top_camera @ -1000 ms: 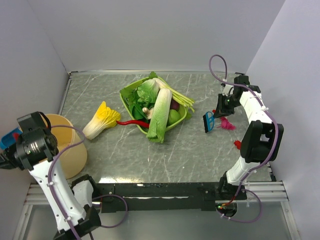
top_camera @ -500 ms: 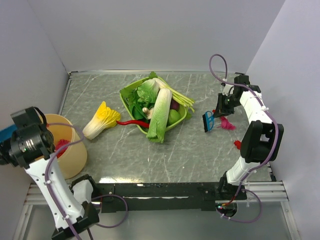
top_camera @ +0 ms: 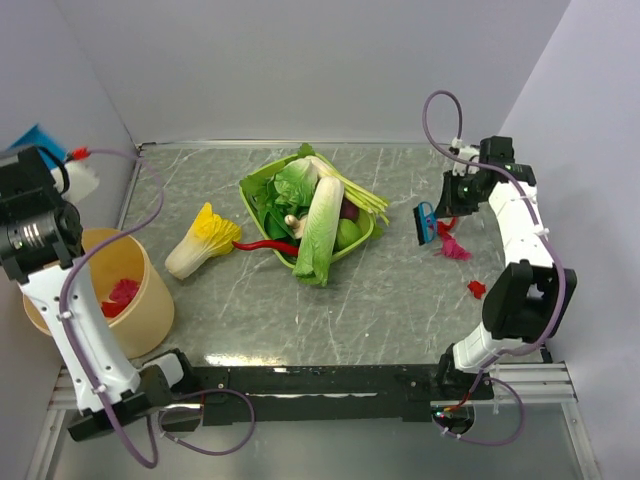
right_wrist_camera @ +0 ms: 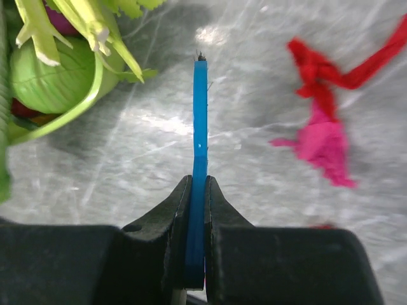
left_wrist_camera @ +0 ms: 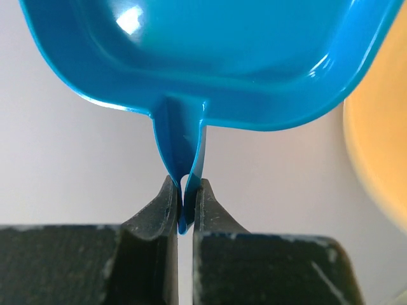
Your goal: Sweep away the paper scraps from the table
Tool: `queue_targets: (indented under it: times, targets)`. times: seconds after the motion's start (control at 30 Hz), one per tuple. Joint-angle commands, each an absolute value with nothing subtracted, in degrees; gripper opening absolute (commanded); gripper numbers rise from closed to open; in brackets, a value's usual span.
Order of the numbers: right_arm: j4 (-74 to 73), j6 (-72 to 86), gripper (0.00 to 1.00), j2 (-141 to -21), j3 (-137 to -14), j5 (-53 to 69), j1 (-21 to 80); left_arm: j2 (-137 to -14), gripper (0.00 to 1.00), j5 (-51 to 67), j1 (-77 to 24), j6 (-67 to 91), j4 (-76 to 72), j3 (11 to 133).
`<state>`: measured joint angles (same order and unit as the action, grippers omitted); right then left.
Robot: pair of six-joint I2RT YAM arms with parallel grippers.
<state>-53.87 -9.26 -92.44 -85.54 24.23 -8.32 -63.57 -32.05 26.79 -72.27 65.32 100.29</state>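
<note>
My left gripper (left_wrist_camera: 186, 203) is shut on the handle of the blue dustpan (left_wrist_camera: 210, 57) and holds it raised at the far left, above and behind the tan bucket (top_camera: 152, 296); the pan shows in the top view (top_camera: 38, 134). Magenta scraps (top_camera: 121, 294) lie inside the bucket. My right gripper (right_wrist_camera: 198, 190) is shut on a blue brush (right_wrist_camera: 200, 121), which the top view shows held over the table (top_camera: 400, 300) at the right (top_camera: 427, 222). A red scrap (right_wrist_camera: 317, 68) and a pink scrap (right_wrist_camera: 325, 143) lie just right of the brush. Another red scrap (top_camera: 477, 289) lies nearer.
A green basket (top_camera: 362, 237) full of vegetables stands mid-table, close left of the brush. A yellow-white cabbage (top_camera: 203, 240) and a red chili (top_camera: 262, 245) lie left of it. White walls close both sides.
My left arm swung the dustpan up and back from over the bucket; magenta scraps now lie in the bucket. My right gripper moved the brush slightly back and to the right.
</note>
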Motion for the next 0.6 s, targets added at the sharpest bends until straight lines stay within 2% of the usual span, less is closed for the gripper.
queue_targets:
  times: [0.0, 0.13, 0.27, 0.37, 0.5, 0.57]
  targets:
    - [-50.28, -17.73, 0.00, -85.00, -88.24, 19.43, -9.05, -67.05, 0.01, -12.52, 18.58, -60.31, 64.31, 109.58]
    - [-46.07, -34.93, 0.00, -83.76, -89.65, 17.58, -8.96, -72.50, 0.01, -8.53, 4.34, -51.18, 71.08, 117.05]
    - [-38.62, -62.22, 0.00, -83.76, -84.84, 18.28, -8.79, -76.89, 0.01, -3.88, -8.94, -45.36, 74.96, 118.39]
    - [-31.23, -79.72, 0.00, -85.86, -79.48, 17.05, -8.79, -77.78, 0.01, -2.20, -20.18, -41.41, 75.93, 115.76]
    - [-27.97, -93.50, 0.00, -90.96, -78.31, 17.40, -8.88, -77.61, 0.01, -2.11, -37.91, -36.05, 77.17, 110.94]
    - [-26.64, -98.32, 0.00, -93.67, -78.05, 18.01, -8.26, -77.35, 0.01, -1.68, -42.52, -34.72, 77.87, 108.99]
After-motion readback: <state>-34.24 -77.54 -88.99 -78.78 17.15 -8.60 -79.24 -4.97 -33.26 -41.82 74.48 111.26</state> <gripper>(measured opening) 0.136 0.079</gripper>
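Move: The right hand, holding the brush, has the long red scrap about 5 cm ahead, 5 cm right and 15 cm below. The pink scrap lies roughly 1 cm back and 7 cm right, and the small red scrap some 12 cm back and 9 cm right. The left hand holds the dustpan just behind the bin, so the long red scrap is some 75 cm right, 25 cm ahead and 40 cm below; the vegetable basket stands about 45 cm right and 27 cm ahead. Both grippers keep their pinch on the tools. The left swings the dustpan fast to the right, some 35 cm, out forward and finally sinking, away from the bin towards the vegetable basket, turning well clockwise until its fingers point forward-right and down. The right arcs the brush up, then partly down again, ending about 7 cm forward and right, rolling it counter-clockwise towards the far side of the long red scrap. ##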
